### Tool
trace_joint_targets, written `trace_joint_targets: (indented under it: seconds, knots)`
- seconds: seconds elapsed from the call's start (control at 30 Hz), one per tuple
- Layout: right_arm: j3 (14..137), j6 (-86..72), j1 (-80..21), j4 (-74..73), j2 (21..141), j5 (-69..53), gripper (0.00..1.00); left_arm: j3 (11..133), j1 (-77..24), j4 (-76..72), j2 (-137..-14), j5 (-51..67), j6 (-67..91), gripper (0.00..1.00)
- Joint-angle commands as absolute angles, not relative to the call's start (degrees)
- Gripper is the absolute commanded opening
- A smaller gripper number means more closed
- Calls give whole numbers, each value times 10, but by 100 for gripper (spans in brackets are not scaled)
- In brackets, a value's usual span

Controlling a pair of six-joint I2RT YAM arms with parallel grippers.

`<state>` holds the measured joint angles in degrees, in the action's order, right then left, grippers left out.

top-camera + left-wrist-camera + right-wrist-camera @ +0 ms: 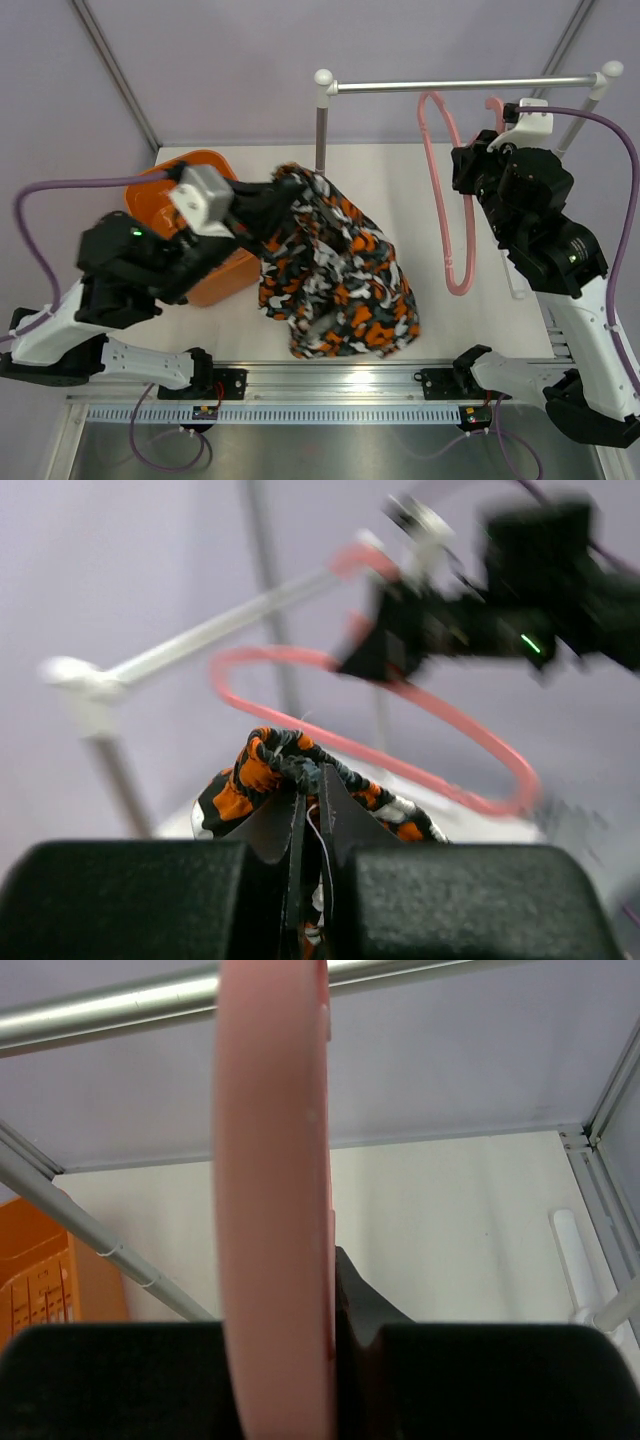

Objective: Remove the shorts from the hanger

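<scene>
The camouflage shorts [335, 270] hang from my left gripper [283, 196] in the air above the table, off the hanger. In the left wrist view my left gripper [312, 798] is shut on a bunched fold of the shorts [265, 765]. The pink hanger [448, 190] is bare and off the silver rail [460, 84]. My right gripper [482, 150] is shut on the hanger [272, 1200], which fills the right wrist view between its jaws; the hanger [400, 745] also shows behind the shorts in the left wrist view.
An orange basket [205, 250] sits at the left of the table, partly under my left arm. The rail's stand post [321, 120] rises behind the shorts, and its right post [600, 85] stands at the far right.
</scene>
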<state>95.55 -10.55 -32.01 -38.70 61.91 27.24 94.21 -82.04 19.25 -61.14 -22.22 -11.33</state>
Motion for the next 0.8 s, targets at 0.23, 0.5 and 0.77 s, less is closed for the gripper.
trace_joint_targets:
  seconds: [0.23,0.5,0.77]
  knots:
    - [1002,-109,-325,-438,604,279,0,1007,-760,-338,-642,-388,-562,0]
    - [1005,-105,-325,-456,609,257,0,1213,-437,-110,-745,-319,-292,0]
    - [1010,-103,-325,-473,613,235,0,1276,-95,66,-834,-165,80,0]
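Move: The left hand already holds the camouflage shorts, free of the hanger. The orange basket lies about 30 cm to its left, 27 cm ahead and some 47 cm below. The pink hanger is roughly 14 cm ahead, 20 cm to its right and 10 cm lower; the rack's left post stands about 24 cm ahead and 2 cm right. From the right hand, the basket is some 53 cm left, 9 cm ahead and 40 cm below. Keeping the shorts' edge pinched, the left hand swings them away from the hanger, about 27 cm left and 21 cm forward, climbing nearly 20 cm and sinking slightly at the end, to come high over the basket. The wrist turns some 65 degrees counter-clockwise and tips the fingers up. The right hand keeps its grip on the hanger, almost in place. ##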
